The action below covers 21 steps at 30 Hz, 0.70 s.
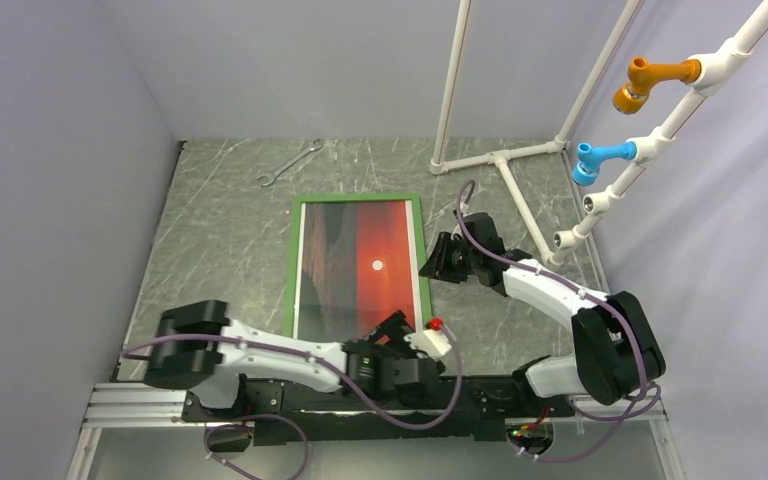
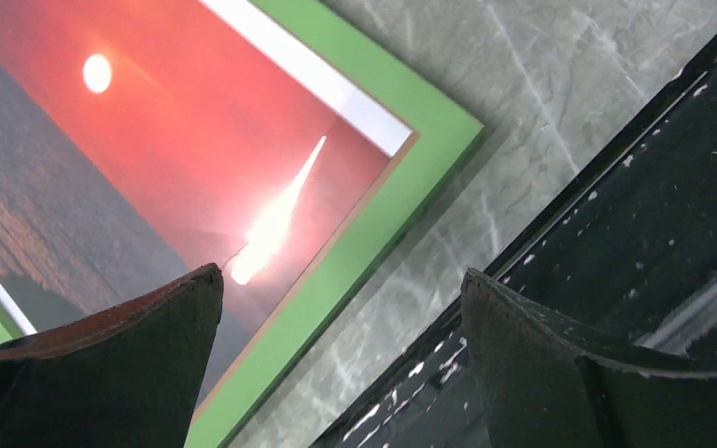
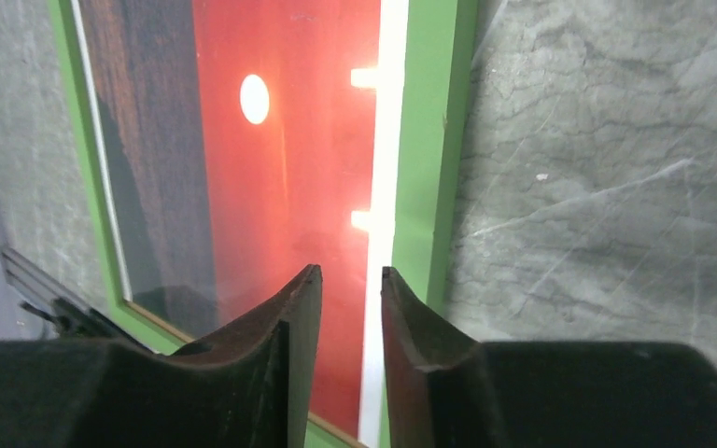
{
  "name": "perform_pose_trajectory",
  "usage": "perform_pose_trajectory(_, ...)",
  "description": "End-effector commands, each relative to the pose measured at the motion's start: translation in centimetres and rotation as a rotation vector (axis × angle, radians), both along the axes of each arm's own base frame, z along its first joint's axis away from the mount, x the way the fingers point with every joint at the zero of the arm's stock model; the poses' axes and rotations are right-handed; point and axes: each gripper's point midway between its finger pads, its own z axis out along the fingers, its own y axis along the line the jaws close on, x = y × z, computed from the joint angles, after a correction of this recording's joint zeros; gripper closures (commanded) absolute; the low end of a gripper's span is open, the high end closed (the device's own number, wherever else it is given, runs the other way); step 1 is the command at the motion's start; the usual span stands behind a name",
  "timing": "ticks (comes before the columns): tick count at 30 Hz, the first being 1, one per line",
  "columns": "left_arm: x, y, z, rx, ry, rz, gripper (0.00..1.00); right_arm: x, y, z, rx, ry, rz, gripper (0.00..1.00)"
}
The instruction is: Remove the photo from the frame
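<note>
The green frame lies flat in the middle of the table with the sunset photo inside it, picture side up. My left gripper is wide open just above the frame's near right corner; nothing is between its fingers, and the photo shows beside them. My right gripper hovers at the frame's right rail. Its fingertips stand a narrow gap apart over the white strip at the photo's right edge, holding nothing.
A wrench lies at the far left of the table. A white pipe rack with an orange fitting and a blue fitting stands at the back right. A black mounting rail runs along the near edge. Walls close in both sides.
</note>
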Motion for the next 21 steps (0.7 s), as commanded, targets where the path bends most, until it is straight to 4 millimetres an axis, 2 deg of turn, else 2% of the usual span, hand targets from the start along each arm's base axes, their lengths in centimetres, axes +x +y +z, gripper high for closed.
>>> perform_pose_trajectory(1,-0.4,0.7,4.7,-0.241,0.099,0.035,0.01,-0.6,-0.3,-0.2,-0.035,-0.037,0.058,0.63)
perform_pose_trajectory(4,-0.7,1.5,5.7,-0.327,0.154,0.033,0.00,-1.1,-0.7,-1.0,-0.046,-0.039,0.061,0.56)
perform_pose_trajectory(10,-0.8,3.2,6.8,-0.477,0.226,0.062,0.01,-1.5,-0.8,-2.2,-0.062,-0.026,0.077,0.53)
perform_pose_trajectory(16,-1.1,4.1,6.8,-0.568,0.262,0.084,0.01,-1.4,-0.3,-2.4,-0.072,-0.054,0.096,0.52)
perform_pose_trajectory(21,-1.2,4.6,6.3,-0.587,0.278,0.098,0.01,-1.0,-0.3,-3.6,-0.104,-0.037,0.087,0.52)
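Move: The frame's right rail lies under the right hand, its middle about 2 cm back, level sideways and 5 cm below; the photo's middle is 15 cm to the left of that rail's middle. The left hand has that rail's middle some 23 cm ahead, 8 cm right and 7 cm below. Also about 7 cm below the left hand are the near rail's middle, 3 cm ahead and 7 cm left, and the near-right corner, 3 cm ahead and 9 cm right. Down and back goes the right hand, about 3 cm lower and 2 cm nearer its base, its fingers opening from a narrow gap to about half wide so that the tips come to either side of the frame's right rail. The left hand, fingers still wide open, rises and then shifts left, about 5 cm each, away from the near-right corner, its wrist turning some 30 degrees. ##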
